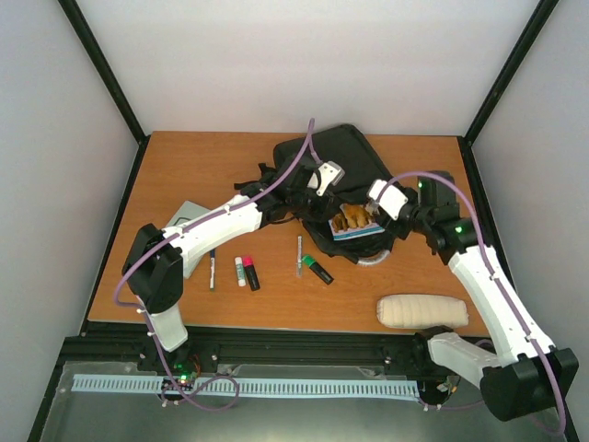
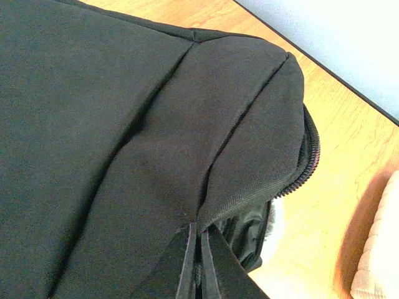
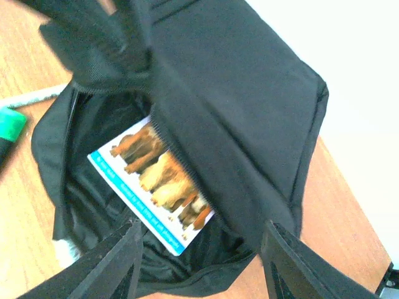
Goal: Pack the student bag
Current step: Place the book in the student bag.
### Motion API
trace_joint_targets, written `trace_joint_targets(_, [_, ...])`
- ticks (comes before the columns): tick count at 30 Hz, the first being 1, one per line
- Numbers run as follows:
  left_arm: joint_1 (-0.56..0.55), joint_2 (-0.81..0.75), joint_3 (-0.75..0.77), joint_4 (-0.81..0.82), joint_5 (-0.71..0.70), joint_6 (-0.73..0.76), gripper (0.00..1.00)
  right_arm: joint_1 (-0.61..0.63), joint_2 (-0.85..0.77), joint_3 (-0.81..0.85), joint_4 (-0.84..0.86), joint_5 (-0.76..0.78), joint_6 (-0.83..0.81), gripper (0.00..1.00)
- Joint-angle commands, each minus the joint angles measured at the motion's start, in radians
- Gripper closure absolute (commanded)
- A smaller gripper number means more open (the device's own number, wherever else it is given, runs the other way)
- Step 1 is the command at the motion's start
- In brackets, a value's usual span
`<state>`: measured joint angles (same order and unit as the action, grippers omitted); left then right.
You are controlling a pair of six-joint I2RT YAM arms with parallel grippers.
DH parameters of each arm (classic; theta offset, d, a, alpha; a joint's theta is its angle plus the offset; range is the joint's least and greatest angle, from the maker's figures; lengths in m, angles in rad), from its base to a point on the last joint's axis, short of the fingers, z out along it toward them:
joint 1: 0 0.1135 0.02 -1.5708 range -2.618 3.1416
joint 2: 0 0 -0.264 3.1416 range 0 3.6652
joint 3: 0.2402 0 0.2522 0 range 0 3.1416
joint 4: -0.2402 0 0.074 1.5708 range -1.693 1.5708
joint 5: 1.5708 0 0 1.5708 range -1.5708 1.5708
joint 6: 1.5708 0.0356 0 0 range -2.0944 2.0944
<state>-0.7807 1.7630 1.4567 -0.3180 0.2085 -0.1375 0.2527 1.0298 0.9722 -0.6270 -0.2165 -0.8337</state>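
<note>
The student bag (image 1: 342, 157), a black fabric backpack, lies at the back middle of the table with its mouth facing forward. A book with dogs on its cover (image 1: 353, 221) sits half inside the mouth; it also shows in the right wrist view (image 3: 156, 180). My left gripper (image 2: 201, 249) is shut on the bag's upper flap (image 2: 237, 156) and holds it up. My right gripper (image 3: 202, 249) is open and empty, just above the bag's mouth (image 3: 106, 187) and the book.
On the table in front of the bag lie a green marker (image 1: 318, 269), a thin pen (image 1: 300, 254), a white glue stick (image 1: 240, 271), a pink-capped black marker (image 1: 250, 274) and a dark pen (image 1: 212, 269). A cream rolled pouch (image 1: 423, 310) lies front right. A grey notebook (image 1: 189, 214) lies left.
</note>
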Motion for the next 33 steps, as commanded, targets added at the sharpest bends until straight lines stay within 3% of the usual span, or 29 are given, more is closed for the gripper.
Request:
trace_joint_targets(1, [0.001,-0.049,0.0,0.01,0.061,0.029,0.99,-0.041,0.087,0.102,-0.105,-0.065,0.002,0.47])
trace_joint_targets(6, [0.001,-0.057,-0.025,0.007,0.04,0.019,0.99,-0.046,0.159,0.131,-0.171,-0.177,-0.047,0.5])
trace_joint_targets(9, [0.001,-0.058,-0.025,0.007,0.015,0.014,0.99,-0.036,0.112,0.026,-0.156,-0.216,-0.137,0.6])
trace_joint_targets(13, [0.003,-0.05,0.004,-0.007,-0.011,0.0,0.99,0.002,0.051,-0.167,-0.055,-0.102,-0.29,0.69])
trace_joint_targets(17, [0.003,-0.043,0.06,-0.043,-0.014,-0.004,0.99,0.025,0.099,-0.266,0.06,0.027,-0.345,0.73])
trace_joint_targets(23, [0.003,-0.061,0.103,-0.057,-0.059,-0.001,0.99,0.032,0.235,-0.268,0.235,0.098,-0.347,0.79])
trace_joint_targets(33, [0.003,-0.057,0.16,-0.091,-0.058,0.008,0.99,0.066,0.444,-0.221,0.45,0.201,-0.366,0.78])
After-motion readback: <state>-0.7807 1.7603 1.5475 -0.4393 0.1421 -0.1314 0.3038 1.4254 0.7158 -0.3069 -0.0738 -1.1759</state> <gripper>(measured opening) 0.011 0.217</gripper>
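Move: The book lies in the open bag, its far part hidden under the bag's lifted side; its middle is about 8 cm ahead of the right hand, 7 cm to its left and 18 cm below. The bag's handle lies some 7 cm back and 3 cm left of that hand, the green-capped marker 9 cm back and 17 cm left. From the left hand, already pinching the bag's fabric, the book is about 4 cm ahead, 6 cm right and 16 cm lower. Down and back, after a small hop up and forward, the right hand swings about 13 cm lower, then drives forward some 7 cm while still sinking, into the bag towards the book's near edge by its right corner; it rolls left side down and its fingers close partway. The left hand keeps its pinch on the fabric, dips slightly, then lifts it. ##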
